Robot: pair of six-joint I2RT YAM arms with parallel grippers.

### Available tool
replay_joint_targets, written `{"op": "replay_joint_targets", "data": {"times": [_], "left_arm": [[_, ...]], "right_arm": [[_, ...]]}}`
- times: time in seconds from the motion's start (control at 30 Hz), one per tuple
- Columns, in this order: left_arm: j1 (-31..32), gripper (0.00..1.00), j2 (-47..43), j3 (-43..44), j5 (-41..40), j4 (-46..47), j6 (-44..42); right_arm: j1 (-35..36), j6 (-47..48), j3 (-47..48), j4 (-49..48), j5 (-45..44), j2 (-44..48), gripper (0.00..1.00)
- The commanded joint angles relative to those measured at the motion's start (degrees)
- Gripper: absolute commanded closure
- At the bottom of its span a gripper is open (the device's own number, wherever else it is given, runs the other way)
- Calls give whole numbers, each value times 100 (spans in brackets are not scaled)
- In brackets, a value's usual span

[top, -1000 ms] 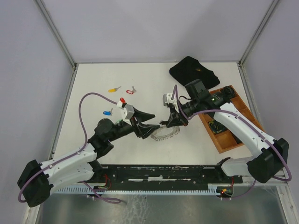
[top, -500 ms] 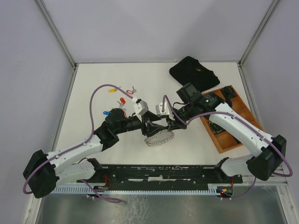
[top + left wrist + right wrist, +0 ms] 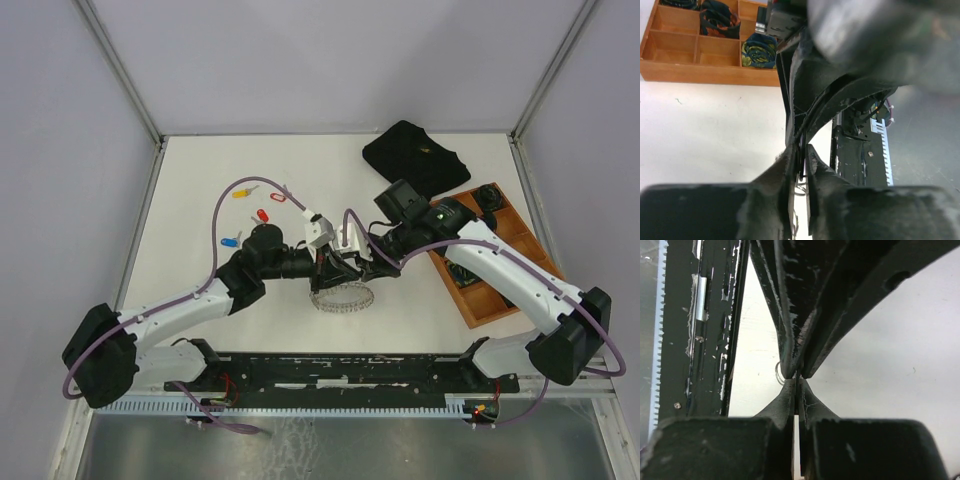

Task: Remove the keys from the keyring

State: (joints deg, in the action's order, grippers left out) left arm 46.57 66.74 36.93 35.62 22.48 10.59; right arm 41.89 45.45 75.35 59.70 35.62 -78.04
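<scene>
The keyring (image 3: 340, 298), a silvery fringed ring, hangs or rests just below both grippers at the table's centre. My right gripper (image 3: 362, 266) is shut on a thin edge of it (image 3: 797, 385). My left gripper (image 3: 333, 265) meets it tip to tip, its jaws closed on a thin dark piece, apparently a black-headed key (image 3: 801, 159) on the ring. Small wire loops (image 3: 799, 187) show beside the fingers. Loose keys lie on the table at the back left: yellow (image 3: 240, 193), red (image 3: 263, 215), blue (image 3: 229, 242) and another red-headed one (image 3: 279, 196).
A wooden compartment tray (image 3: 476, 318) with dark coiled items stands at the right; it also shows in the left wrist view (image 3: 690, 75). A black cloth (image 3: 415, 155) lies at the back right. A black rail (image 3: 350, 372) runs along the near edge.
My left gripper has swung right from open beside the ring and closed at the right gripper's tips. The keyring shifted left and nearer with both grippers.
</scene>
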Motion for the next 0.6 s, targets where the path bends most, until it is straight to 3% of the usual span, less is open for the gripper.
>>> {"op": "replay_joint_targets", "data": {"times": [0.0,0.13,0.43,0.57], "left_arm": [[-22,96,134,286,284,118,-95],[-36,97,78,218,206,210,-77],[-75,97,-437,-395,-290,1087,333],[-75,97,-740,-731,-602,1696,534]], "right_arm": [[74,84,339,-5,137,-45,100],[74,96,392,69,139,-94,100],[-175,-160,426,49,615,-46,63],[-505,-380,385,-38,1235,108,52]]}}
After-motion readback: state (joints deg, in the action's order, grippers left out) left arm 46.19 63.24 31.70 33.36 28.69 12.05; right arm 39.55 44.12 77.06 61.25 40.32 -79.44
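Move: The keyring's black tag is right at both hands' meeting fingertips: about 1 cm to the left hand's right, and 1 cm left of and 1 cm below the right hand, whose shut fingers already hold it. From the left hand, the wire ring hangs about 6 cm below, 3 cm back and 2 cm left. The red key lies about 18 cm ahead, 19 cm left, the blue key 13 cm ahead, 25 cm left, both some 20 cm lower. The keyring's black tag is taken over by the left hand, which all but stays in place while its part-open fingers shut and pinch the tag. Only then does the right hand, holding its spot, open to nearly half and release the tag, rising under 1 cm and tipping about 5 degrees; the left hand, still gripping, starts away to the left by about 1 cm. ##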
